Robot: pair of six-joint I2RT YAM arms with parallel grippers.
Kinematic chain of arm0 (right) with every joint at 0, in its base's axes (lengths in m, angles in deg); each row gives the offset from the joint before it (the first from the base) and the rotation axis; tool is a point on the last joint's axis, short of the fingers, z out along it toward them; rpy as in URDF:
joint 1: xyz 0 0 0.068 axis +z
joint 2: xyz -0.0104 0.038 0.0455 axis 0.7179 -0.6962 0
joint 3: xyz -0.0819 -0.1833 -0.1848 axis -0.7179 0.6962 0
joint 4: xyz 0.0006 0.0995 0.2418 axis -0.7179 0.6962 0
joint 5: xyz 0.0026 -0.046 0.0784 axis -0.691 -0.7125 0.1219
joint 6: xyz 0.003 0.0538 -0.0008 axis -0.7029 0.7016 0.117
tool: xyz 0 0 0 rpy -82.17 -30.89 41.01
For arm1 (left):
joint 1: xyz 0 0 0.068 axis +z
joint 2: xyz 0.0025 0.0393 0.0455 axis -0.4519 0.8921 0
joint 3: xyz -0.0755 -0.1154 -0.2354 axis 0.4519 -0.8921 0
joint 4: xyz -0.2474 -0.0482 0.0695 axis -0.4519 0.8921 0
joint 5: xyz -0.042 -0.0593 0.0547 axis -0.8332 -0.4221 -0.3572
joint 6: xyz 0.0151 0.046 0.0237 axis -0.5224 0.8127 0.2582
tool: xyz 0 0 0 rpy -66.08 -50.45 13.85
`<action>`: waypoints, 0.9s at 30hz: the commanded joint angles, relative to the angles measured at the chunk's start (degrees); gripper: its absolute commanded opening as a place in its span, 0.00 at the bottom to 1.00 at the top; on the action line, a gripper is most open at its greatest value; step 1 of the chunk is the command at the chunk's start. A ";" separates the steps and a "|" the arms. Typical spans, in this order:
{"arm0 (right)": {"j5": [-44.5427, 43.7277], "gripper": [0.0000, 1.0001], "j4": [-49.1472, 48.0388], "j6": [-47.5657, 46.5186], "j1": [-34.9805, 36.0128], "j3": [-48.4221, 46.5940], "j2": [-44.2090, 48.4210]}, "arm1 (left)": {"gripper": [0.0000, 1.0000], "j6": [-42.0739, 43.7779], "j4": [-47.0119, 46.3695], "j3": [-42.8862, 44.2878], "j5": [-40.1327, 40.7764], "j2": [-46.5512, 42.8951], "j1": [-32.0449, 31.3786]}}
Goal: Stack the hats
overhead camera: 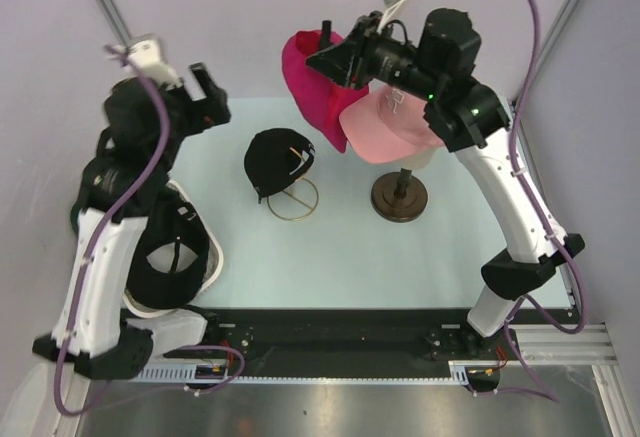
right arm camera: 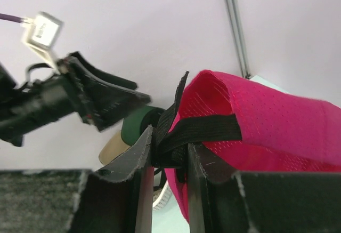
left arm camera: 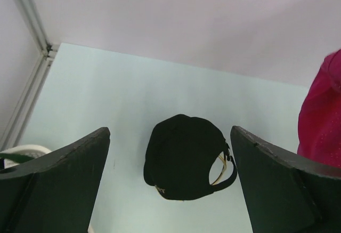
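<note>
My right gripper [overhead camera: 328, 57] [right arm camera: 169, 149] is shut on the black back strap of the magenta hat [overhead camera: 303, 87] [right arm camera: 277, 131] and holds it in the air, beside the light pink hat [overhead camera: 392, 127] that sits on the mannequin head. The black hat with gold logo [overhead camera: 275, 162] [left arm camera: 184, 158] rests on a gold wire stand at mid table. My left gripper [overhead camera: 212, 92] [left arm camera: 170, 131] is open and empty, raised to the left of it. A dark green hat [right arm camera: 136, 126] and a tan hat [right arm camera: 111, 150] show behind the right fingers. A dark hat [overhead camera: 165, 257] lies in the basket.
The white mesh basket [overhead camera: 207, 275] [left arm camera: 21, 152] stands at the near left under my left arm. The mannequin's round brown base [overhead camera: 400, 197] stands right of centre. The gold wire ring [overhead camera: 293, 200] lies on the table. Walls close the back and sides.
</note>
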 commanded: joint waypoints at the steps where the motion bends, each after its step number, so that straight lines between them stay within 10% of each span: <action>1: 5.27 0.00 -0.60 3.12 -4.02 0.98 3.38 | 1.00 4.65 3.34 9.00 9.84 7.15 -7.02; 14: 21.52 0.00 -10.69 17.36 -11.33 1.51 3.29 | 1.00 -0.28 -13.77 0.86 -15.64 3.84 -7.29; 27: 29.09 0.00 -18.52 30.63 -15.10 0.89 5.05 | 1.00 -0.46 -14.85 -1.09 -18.73 4.17 -7.29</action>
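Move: My left hand is open and empty. The magenta hat, pinched by its strap in my right fingers, lies about 22 cm to its right, 4 cm ahead and roughly level. The black cap on its wire stand is some 11 cm ahead, 11 cm right and 32 cm below my left hand. From my right hand, the pink cap on the mannequin head is about 7 cm ahead, 19 cm right and 18 cm lower. I bring my open left hand about 10 cm to the right towards the hanging magenta hat, first dipping a little forward, then easing back and up as the wrist turns some 25 degrees clockwise. My right hand keeps its pinch on the strap, slides about 5 cm right, then backs off and rises while its fingers swing counter-clockwise and tip up. ##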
